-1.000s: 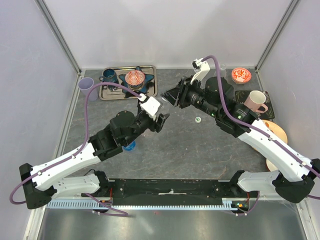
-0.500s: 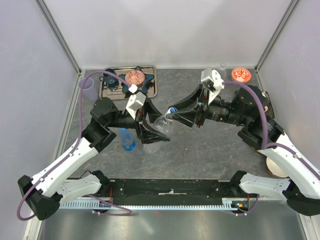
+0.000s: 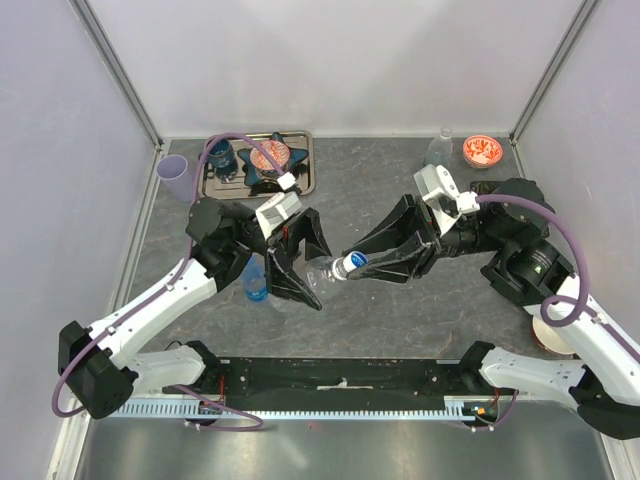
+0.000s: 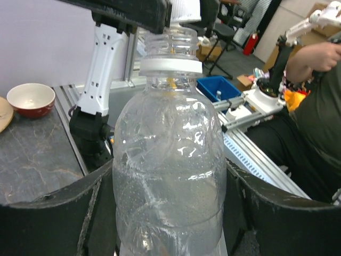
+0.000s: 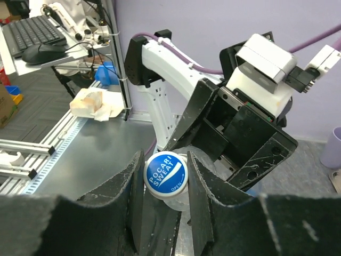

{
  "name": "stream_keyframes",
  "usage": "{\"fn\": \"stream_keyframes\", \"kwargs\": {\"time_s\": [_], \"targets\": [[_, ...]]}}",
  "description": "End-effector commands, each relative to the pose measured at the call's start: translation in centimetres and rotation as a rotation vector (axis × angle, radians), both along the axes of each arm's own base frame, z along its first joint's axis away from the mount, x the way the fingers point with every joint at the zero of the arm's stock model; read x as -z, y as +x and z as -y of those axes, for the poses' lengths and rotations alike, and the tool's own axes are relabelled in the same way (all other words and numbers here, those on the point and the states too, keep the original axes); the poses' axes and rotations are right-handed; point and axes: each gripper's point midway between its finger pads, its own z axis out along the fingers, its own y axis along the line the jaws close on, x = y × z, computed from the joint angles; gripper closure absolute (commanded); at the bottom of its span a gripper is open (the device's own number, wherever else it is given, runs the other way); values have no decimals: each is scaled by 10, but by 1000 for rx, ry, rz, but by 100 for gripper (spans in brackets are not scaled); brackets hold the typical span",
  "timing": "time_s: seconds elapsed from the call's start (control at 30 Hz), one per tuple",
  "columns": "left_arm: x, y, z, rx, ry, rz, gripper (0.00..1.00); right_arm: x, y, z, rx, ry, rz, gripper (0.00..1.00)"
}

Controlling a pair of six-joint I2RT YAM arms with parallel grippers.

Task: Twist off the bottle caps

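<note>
A clear plastic bottle [image 3: 325,272] hangs tilted above the table's middle, and my left gripper [image 3: 313,270] is shut on its body. In the left wrist view the bottle [image 4: 168,160] fills the gap between the two black fingers [image 4: 64,213], with a white neck ring [image 4: 170,65] and bare threads above it. The bottle cap [image 5: 165,174], white with a blue "Pocari Sweat" top, is clamped in my right gripper [image 5: 165,172]. From above, that cap [image 3: 357,262] and the right gripper [image 3: 358,265] sit at the bottle's right end. I cannot tell whether the cap is still on the threads.
A second bottle with blue around its body [image 3: 256,283] stands just left of the left gripper. A metal tray [image 3: 305,180] of dishes and a purple cup [image 3: 173,177] are at the back left. Back right are a clear bottle [image 3: 437,150], a red bowl [image 3: 480,150] and plates [image 3: 555,335].
Both grippers have swung from the back of the table toward the near middle. The bottle now hangs between them, higher and nearer than half a second ago.
</note>
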Motion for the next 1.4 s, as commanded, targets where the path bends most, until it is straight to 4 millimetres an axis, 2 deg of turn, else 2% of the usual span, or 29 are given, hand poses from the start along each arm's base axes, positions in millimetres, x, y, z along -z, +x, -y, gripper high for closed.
{"fn": "stream_keyframes", "kwargs": {"time_s": [0.0,0.17,0.2,0.27,0.3,0.37,0.4,0.43,0.47,0.5,0.53,0.57,0.6,0.63,0.67,0.7,0.73,0.77,0.8,0.9,1.07,1.13,1.17,1.2,1.27,1.37], "targets": [[-13,5,-2,-12,-13,-5,60,-10,-51,24,-214,32,80,100],[-11,8,0,-23,-15,-14,59,-13,-37,21,-116,54,64,100],[-10,10,2,-31,-22,-5,59,-22,-19,20,9,90,46,100],[-6,12,3,-50,5,-35,59,-32,3,24,168,135,29,100],[-5,15,5,-73,-11,-11,59,-45,31,35,358,190,-6,100],[1,15,4,-104,22,-37,59,-50,66,53,590,230,-42,100],[2,21,6,-146,-1,-6,59,-45,100,76,822,242,-99,100],[2,23,6,-171,-4,2,59,-36,119,90,951,234,-137,100],[6,21,3,-196,18,-15,59,-25,135,103,1070,215,-182,100],[5,29,5,-263,-7,13,59,8,156,110,1203,113,-233,100],[6,32,4,-308,-8,17,59,29,172,129,1359,71,-267,100],[12,37,4,-357,-5,16,59,49,180,133,1419,18,-283,100],[5,50,-1,-499,-40,39,59,91,189,131,1462,-70,-326,100],[4,60,-5,-587,-55,40,59,112,193,131,1484,-102,-353,100],[14,69,-9,-669,-54,27,60,135,196,128,1485,-139,-388,100],[1,80,-23,-804,-120,40,60,178,204,127,1506,-206,-451,100],[14,86,-28,-860,-117,23,60,200,208,123,1500,-234,-495,100],[13,89,-34,-906,-137,19,60,225,213,111,1459,-273,-536,100],[14,96,-40,-969,-146,12,60,261,217,113,1473,-324,-607,100],[17,94,-51,-1012,-149,24,60,320,227,105,1473,-437,-679,100],[26,89,-57,-1023,-121,33,60,358,244,94,1490,-505,-676,100],[31,90,-58,-1030,-116,36,60,362,252,88,1484,-531,-666,100],[32,89,-59,-1032,-116,39,60,377,254,86,1485,-580,-674,100],[34,90,-59,-1034,-111,40,60,377,259,81,1474,-583,-679,100],[38,91,-58,-1034,-99,37,59,399,263,80,1478,-643,-694,100],[42,90,-58,-1031,-91,34,59,414,271,77,1474,-673,-724,100]]}}
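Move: The blue cap, already off, is in the right fingers; the bare table spot it heads for lies about 26 cm ahead, 9 cm right and 44 cm below. The loose white cap lies some 5 cm beyond and 6 cm right of that spot. From the left hand, which grips the open bottle, the spot is roughly 26 cm ahead, 17 cm right and 35 cm down; the blue bottle stands about 21 cm ahead, 10 cm left, 26 cm below. Right hand lowers the pinched cap some 40 cm and forward 25 towards the table; left swings its bottle forward. ##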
